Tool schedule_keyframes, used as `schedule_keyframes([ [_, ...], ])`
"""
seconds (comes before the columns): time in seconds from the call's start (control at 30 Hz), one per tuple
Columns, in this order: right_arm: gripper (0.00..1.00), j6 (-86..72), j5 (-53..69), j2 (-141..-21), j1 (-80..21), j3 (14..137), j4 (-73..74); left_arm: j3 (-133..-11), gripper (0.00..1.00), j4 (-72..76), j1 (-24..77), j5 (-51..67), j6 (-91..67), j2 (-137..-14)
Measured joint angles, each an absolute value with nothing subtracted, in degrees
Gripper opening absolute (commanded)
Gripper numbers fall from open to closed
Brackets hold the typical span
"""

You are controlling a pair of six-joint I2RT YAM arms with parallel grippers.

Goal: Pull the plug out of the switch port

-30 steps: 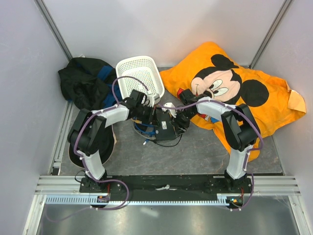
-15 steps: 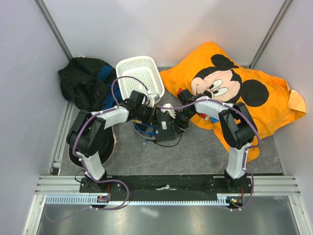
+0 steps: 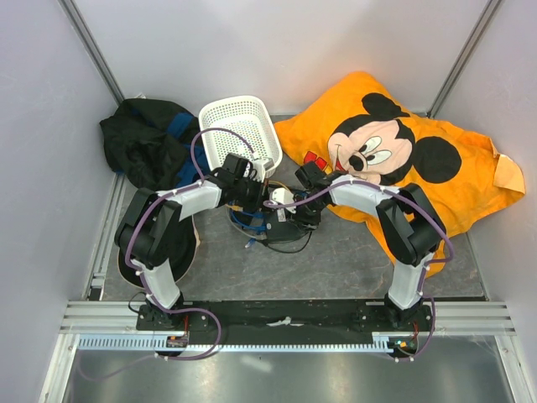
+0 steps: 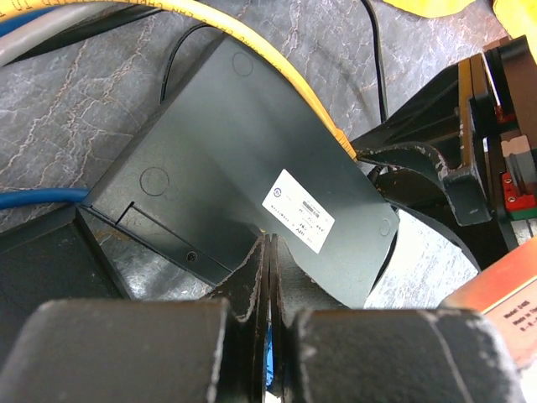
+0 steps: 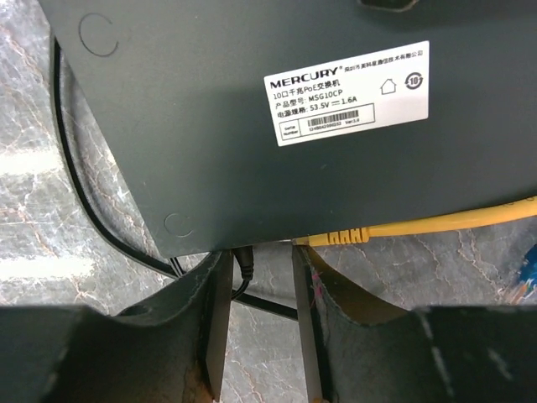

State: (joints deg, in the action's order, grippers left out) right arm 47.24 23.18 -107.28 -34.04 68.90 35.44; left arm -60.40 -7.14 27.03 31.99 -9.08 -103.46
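The switch point(image 5: 210, 126) is a flat black box with a white label point(image 4: 298, 210), lying between the arms point(image 3: 281, 225). A black round plug point(image 5: 245, 262) with a thin black cord and a yellow cable plug point(image 5: 337, 237) both enter its near edge; the ports themselves are hidden under that edge. My right gripper point(image 5: 258, 264) stands open around the black plug, which sits close to the left finger, while the yellow plug is just outside the right finger. My left gripper point(image 4: 269, 245) is shut, its tips resting on the switch's top beside the label.
A yellow cable point(image 4: 252, 42) arcs over the switch and a blue cable point(image 4: 42, 199) leaves its far side. A white basket point(image 3: 241, 126), a black bag point(image 3: 143, 143) and an orange Mickey pillow point(image 3: 403, 159) stand behind. An orange box point(image 4: 495, 294) lies close by.
My right gripper has turned a little, and its jaws have narrowed. The left arm and the switch have stayed put.
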Motion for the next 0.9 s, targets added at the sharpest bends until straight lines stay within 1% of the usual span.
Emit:
schedule_keyframes([
  [0.07,0.34,46.8,22.4,-107.0,-34.3,68.6,34.9,-60.4,0.02,-7.1,27.0,31.9,-9.1,-103.5],
  [0.1,0.27,46.7,22.0,-106.9,-34.4,68.4,34.5,-60.4,0.02,-6.9,27.0,31.8,-9.1,-103.5],
  [0.17,0.19,46.6,21.4,-106.4,-34.6,67.5,33.3,-60.4,0.02,-6.7,27.0,31.5,-9.1,-103.5],
  [0.2,0.10,46.5,21.3,-106.2,-34.7,67.2,32.8,-60.4,0.02,-6.6,27.0,31.4,-9.1,-103.5],
  [0.27,0.01,46.5,21.1,-105.6,-34.8,66.4,32.1,-60.4,0.02,-6.5,27.0,31.3,-9.1,-103.5],
  [0.9,0.00,53.9,17.5,-100.6,-36.2,59.3,25.4,-62.3,0.02,-6.0,31.2,25.0,-9.4,-104.9],
])
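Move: The black power plug at the switch's near right-hand edge sits between my open right fingertips, only about 1 cm back and 1 cm left of mid-gap, at finger height. From that hand the yellow plug lies some 2 cm ahead and 1 cm left, and the switch label about 3 cm ahead and 6 cm left. From my left hand the label is roughly 2 cm back, 4 cm right and 2 cm below; the black plug is about 5 cm back, 9 cm right and 3 cm lower. I close my right fingers from nearly half open to shut around the black power plug, tips tucked against the switch's edge, then stay there while that wrist turns 10 to 15 degrees, swinging the fingertips forward. My left hand, fingers still shut, slides nearly 2 cm right over the switch towards its label, sinking a little. ##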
